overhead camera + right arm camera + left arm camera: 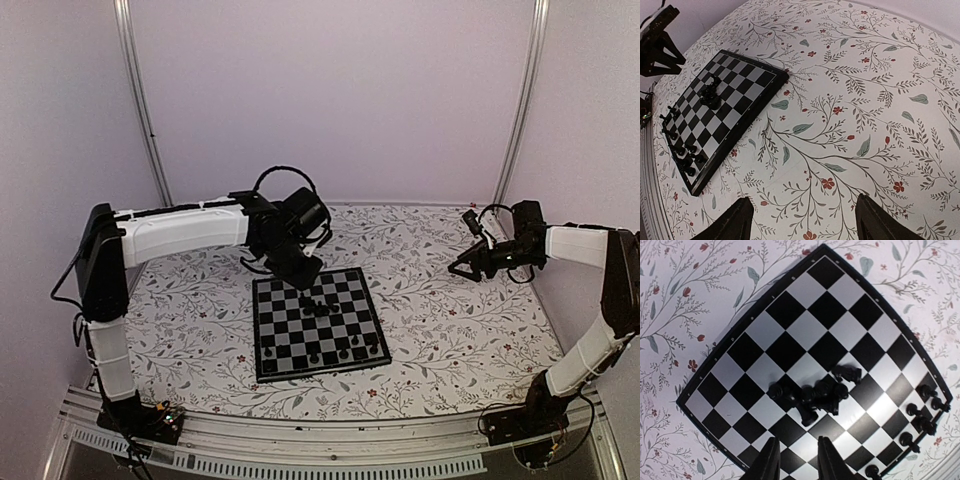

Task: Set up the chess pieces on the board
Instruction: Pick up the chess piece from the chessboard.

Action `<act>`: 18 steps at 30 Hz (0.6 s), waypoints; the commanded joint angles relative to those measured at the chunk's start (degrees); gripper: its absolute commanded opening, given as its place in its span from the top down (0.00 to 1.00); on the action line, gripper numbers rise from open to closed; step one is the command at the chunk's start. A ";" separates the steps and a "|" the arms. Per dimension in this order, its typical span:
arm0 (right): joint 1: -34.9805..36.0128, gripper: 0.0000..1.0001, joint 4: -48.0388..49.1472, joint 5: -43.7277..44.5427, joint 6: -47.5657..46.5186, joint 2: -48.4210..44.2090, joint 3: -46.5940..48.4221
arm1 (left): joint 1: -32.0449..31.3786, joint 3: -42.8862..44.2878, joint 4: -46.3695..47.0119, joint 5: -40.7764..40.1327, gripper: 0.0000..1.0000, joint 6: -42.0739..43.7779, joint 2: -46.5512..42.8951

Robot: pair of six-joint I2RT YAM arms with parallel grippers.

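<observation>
The board [283, 338] lies on the floral cover in front of my left arm. A heap of black chess pieces [318, 306] sits near its middle, some tipped over [815, 396]. Several more pieces [342, 353] stand in a row along its near edge [921, 416]. My left gripper [303, 272] hangs over the far part of the board, fingers [771, 460] open and empty, just short of the heap. My right gripper [462, 266] is well right of the board, wide open over the bare cover [802, 222]. Its view also shows the board [747, 90] and the heap [710, 93].
The floral table cover [440, 330] spreads around the board. Pale walls with metal posts [140, 100] close in the back and sides. A metal rail [330, 440] runs along the near edge between the arm bases.
</observation>
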 commanded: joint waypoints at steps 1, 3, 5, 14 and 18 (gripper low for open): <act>0.36 0.26 -0.60 -0.13 -0.94 0.10 1.52 | 2.25 3.30 -0.44 -1.94 0.72 -0.94 5.23; 0.38 0.26 -0.69 0.05 -1.13 0.27 1.52 | 2.73 4.28 -0.99 -2.08 0.72 -1.07 6.83; 0.40 0.26 -0.76 0.17 -1.26 0.43 1.52 | 3.09 4.56 -1.19 -2.22 0.73 -1.13 7.94; 0.40 0.26 -1.21 0.14 -1.74 1.41 1.83 | 4.23 4.62 -0.96 -2.45 0.72 -1.26 10.68; 0.38 0.26 -1.48 0.13 -1.88 1.84 1.97 | 4.57 4.66 -0.72 -2.70 0.73 -1.01 11.71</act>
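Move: The standing pawn at the far left end of the heap lies about 5 cm ahead of the left gripper, 2 cm to its right and 9 cm below. A long piece lies on its side about 3 cm nearer the base than this pawn and 1 cm to its right. An outlying piece at the heap's right end sits about 7 cm right of the pawn and 3 cm nearer. From the right gripper the pawn is roughly 37 cm left, 1 cm back and 9 cm below. Bring the left gripper down about 6 cm towards the standing pawn at the heap's far left end, easing forward some 3 cm and a little left. Drop quickly at first, then slow to a creep over the pieces. Let the wrist tilt slightly, bringing the fingers nearer to vertical, and keep them about a quarter open, without closing. ##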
